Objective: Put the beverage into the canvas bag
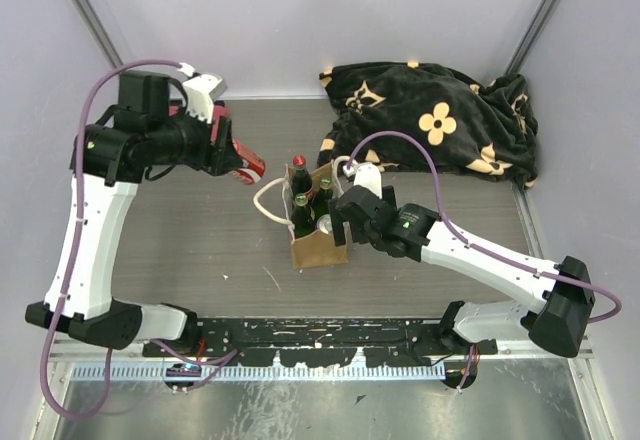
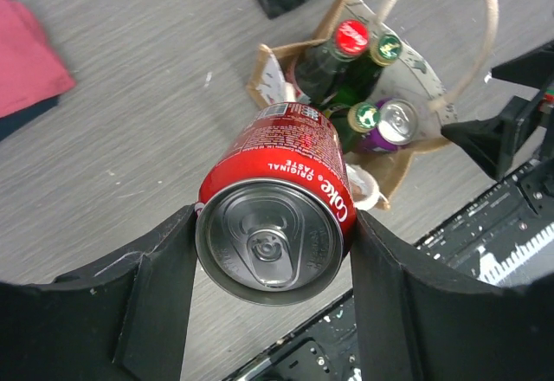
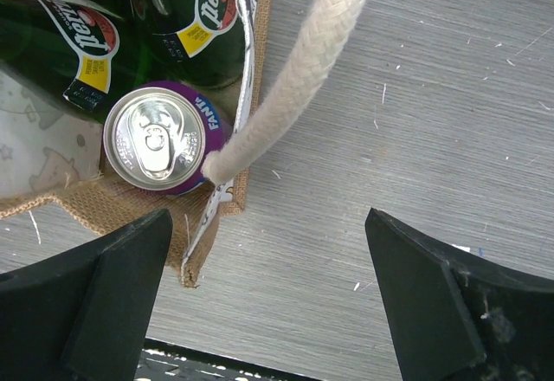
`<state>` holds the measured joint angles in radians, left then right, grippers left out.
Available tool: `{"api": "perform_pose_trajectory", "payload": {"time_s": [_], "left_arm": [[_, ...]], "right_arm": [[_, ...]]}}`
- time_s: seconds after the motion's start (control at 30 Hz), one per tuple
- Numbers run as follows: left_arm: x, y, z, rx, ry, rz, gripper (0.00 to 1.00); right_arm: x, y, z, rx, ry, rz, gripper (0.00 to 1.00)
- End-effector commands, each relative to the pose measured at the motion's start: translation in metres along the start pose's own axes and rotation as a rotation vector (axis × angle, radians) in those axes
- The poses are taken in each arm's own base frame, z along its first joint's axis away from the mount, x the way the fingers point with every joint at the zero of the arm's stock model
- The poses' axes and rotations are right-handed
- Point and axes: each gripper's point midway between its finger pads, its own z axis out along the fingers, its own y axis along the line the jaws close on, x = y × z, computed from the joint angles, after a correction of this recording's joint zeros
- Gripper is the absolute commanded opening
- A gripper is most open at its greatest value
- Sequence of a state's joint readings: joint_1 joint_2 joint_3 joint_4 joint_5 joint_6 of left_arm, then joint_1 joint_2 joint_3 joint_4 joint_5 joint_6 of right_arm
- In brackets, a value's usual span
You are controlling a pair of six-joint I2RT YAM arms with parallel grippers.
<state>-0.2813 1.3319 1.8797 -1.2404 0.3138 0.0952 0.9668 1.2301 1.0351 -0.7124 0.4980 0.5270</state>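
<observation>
The beverage, a red Coke can [image 2: 277, 216], lies sideways between my left gripper's [image 2: 273, 255] two black fingers, which are shut on its sides. In the top view the gripper [image 1: 248, 168] hangs above the table, left of the canvas bag [image 1: 322, 248]. The tan bag [image 2: 260, 74] stands upright with white rope handles [image 2: 472, 35]. Inside it are green bottles [image 2: 363, 114], a red-capped bottle [image 2: 351, 36] and a purple can [image 2: 396, 123]. My right gripper [image 3: 268, 286] is open just beside the bag's corner [image 3: 203, 234], with one rope handle [image 3: 294, 69] running above it and nothing between its fingers.
A black cloth with cream flowers [image 1: 430, 120] lies bunched at the back right. A pink-red cloth [image 2: 26, 61] lies on the table to the left, below my left arm. A black rail [image 1: 320, 335] runs along the near edge. Grey walls close in both sides.
</observation>
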Motion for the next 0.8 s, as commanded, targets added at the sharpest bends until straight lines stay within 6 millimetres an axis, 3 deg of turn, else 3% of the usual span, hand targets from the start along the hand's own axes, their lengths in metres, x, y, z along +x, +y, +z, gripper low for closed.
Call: {"api": "perform_pose_trajectory", "payload": {"time_s": [0.0,0.17,0.43,0.77], "left_arm": [[-0.022,-0.035,0.003,0.107,-0.077,0.037,0.04],[-0.014,-0.06,0.02,0.166,-0.047,0.084,0.04],[-0.001,-0.085,0.047,0.212,-0.011,0.121,0.04],[0.007,-0.121,0.075,0.279,0.029,0.168,0.04]], "right_arm": [[0.002,0.007,-0.004,-0.046,-0.004,0.036,1.0],[0.013,0.005,-0.004,-0.055,0.022,0.044,1.0],[0.034,0.002,-0.004,-0.072,0.05,0.067,1.0],[0.031,-0.001,-0.007,-0.062,0.046,0.06,1.0]]}}
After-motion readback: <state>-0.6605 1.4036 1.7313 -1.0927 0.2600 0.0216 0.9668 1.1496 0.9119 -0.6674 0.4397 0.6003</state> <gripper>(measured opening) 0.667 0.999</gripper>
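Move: The canvas bag I'm bringing the Coke can to stands some 17 cm to the right of my left hand, practically level with it fore and aft, its middle about 23 cm lower. Inside, the red-capped bottle stands about 12 cm right and 5 cm farther out, the front green bottle about 13 cm right and 2 cm back, and the Fanta can 18 cm right and 3 cm back. From my right hand the bag is about 9 cm left, 3 cm ahead and 3 cm lower. Keeping the Coke can pinched in my left hand, I swing it about 11 cm to the right towards the canvas bag, sinking some 5 cm and easing back a little, while the wrist turns clockwise. My right hand, still wide open beside the bag's right rim, settles a couple of centimetres down and back. ##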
